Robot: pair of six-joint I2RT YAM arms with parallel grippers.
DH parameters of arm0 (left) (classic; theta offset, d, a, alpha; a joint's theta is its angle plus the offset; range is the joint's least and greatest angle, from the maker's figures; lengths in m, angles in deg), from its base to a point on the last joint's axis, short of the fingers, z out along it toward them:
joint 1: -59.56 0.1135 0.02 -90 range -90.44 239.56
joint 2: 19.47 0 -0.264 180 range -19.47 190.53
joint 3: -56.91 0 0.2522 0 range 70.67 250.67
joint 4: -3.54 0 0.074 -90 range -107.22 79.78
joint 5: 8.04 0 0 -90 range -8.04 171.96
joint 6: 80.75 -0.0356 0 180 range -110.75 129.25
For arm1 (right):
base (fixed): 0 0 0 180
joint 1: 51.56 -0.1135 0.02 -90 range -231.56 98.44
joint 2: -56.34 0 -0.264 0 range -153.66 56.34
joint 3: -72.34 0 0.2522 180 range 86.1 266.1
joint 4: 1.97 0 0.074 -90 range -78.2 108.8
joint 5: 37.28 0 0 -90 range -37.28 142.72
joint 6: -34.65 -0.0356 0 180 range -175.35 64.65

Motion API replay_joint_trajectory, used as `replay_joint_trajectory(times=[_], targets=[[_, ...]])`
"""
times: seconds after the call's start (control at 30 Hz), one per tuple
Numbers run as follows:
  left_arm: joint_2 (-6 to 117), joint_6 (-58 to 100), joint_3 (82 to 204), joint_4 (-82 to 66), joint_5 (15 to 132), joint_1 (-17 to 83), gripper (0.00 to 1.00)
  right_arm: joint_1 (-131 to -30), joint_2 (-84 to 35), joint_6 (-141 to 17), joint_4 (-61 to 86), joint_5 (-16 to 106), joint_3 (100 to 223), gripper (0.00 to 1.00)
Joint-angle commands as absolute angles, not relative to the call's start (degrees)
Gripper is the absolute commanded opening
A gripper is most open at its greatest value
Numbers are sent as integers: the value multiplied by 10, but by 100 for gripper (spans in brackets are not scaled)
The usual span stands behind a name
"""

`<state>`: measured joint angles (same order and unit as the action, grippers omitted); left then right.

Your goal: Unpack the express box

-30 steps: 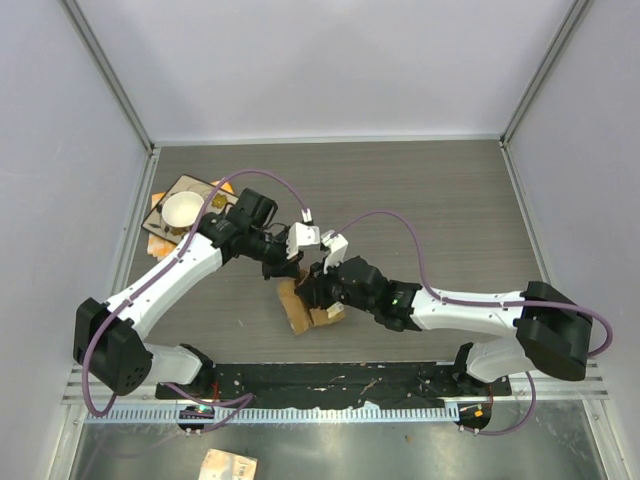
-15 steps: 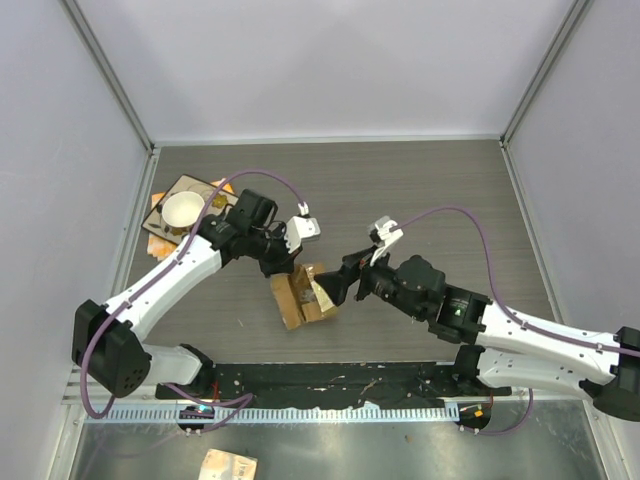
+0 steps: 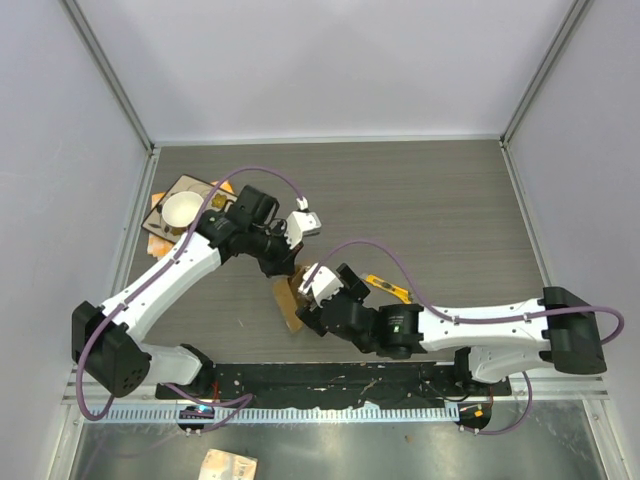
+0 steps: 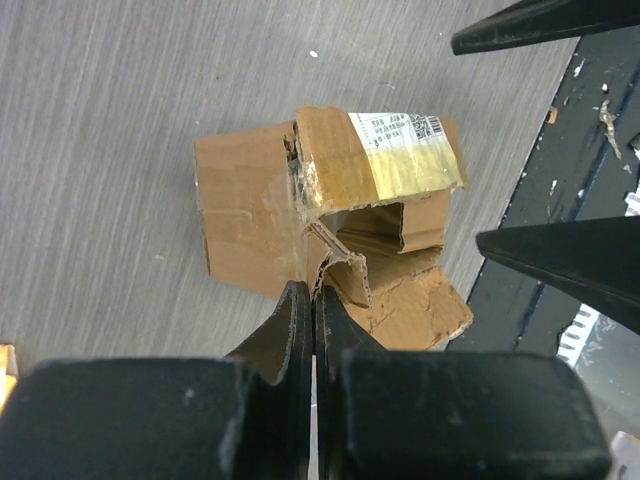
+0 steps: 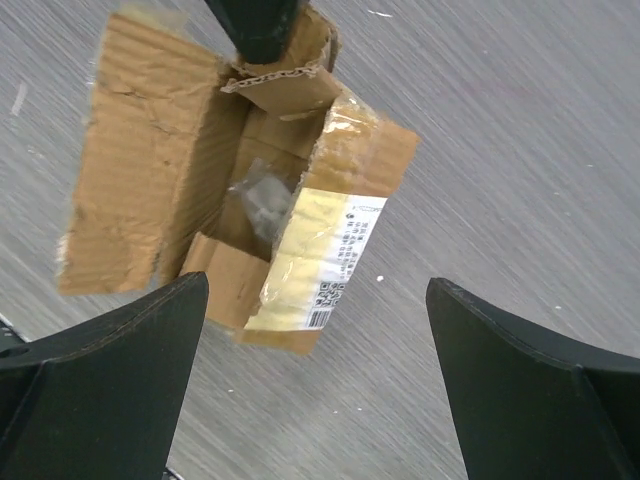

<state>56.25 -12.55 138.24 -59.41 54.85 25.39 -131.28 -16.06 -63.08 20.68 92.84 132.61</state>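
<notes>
The express box (image 4: 250, 215) is held above the table by my left gripper with its flaps torn open, and one flap (image 5: 330, 240) carries the white label and yellowed tape. A small grey wrapped item (image 5: 262, 200) shows inside. My left gripper (image 4: 313, 298) is shut on the torn end flap (image 4: 345, 268) at the box's far edge. In the top view the left gripper (image 3: 290, 266) sits just behind the box (image 3: 288, 306). My right gripper (image 5: 318, 283) hovers over the box with its jaws wide open and nothing between them. Its fingers (image 4: 570, 260) flank the labelled side.
A yellow utility knife (image 3: 388, 288) lies on the table to the right of the box. The brown-and-orange card with the white cup (image 3: 180, 212) sits at the back left. The black base rail (image 3: 330, 378) runs along the near edge.
The right gripper opened wide, swung off to the right, then came back over the box. The knife now lies on the table. The left gripper stays shut at the flap.
</notes>
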Motion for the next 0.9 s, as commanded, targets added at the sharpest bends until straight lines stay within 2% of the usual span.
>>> replay_joint_trajectory(times=[0.0, 0.2, 0.33, 0.5, 0.77, 0.87], targets=[[560, -108, 1409, -614, 521, 251, 0, -1322, -175, -571, 133, 1036, 1350, 96], [564, -97, 1427, -651, 470, 250, 0, -1318, -204, -509, 21, 1072, 1333, 85], [558, -89, 1431, -660, 454, 250, 0, -1313, -235, -506, 9, 1055, 1334, 78], [550, -82, 1436, -666, 444, 250, 0, -1313, -262, -514, 9, 1060, 1333, 75], [549, -82, 1442, -685, 421, 250, 0, -1313, -289, -456, -40, 1118, 1335, 49], [550, -82, 1442, -687, 422, 250, 0, -1313, -286, -453, -59, 1113, 1332, 35]])
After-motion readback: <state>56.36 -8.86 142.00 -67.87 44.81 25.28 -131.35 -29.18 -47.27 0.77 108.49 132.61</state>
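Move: The box's labelled flap is about 5 cm ahead of the open right hand, 3 cm to its left and 3 cm below it. From the shut left hand, that flap lies some 5 cm to the right and 2 cm back. The flap the left hand already pinches is around 6 cm ahead of the right hand and 8 cm left, level with it. The cutter lies roughly 13 cm to the right hand's right, 1 cm ahead, and 12 cm down on the table. Forward by about 4 cm, in a small arc up and then down, the right hand reaches over the labelled flap, tipping its fingers further down by some 15 degrees and closing them to under half open, one finger in the box's opening, the other outside. The left hand keeps its pinch and draws its flap back about 4 cm and up 2 cm, tilting slightly. ##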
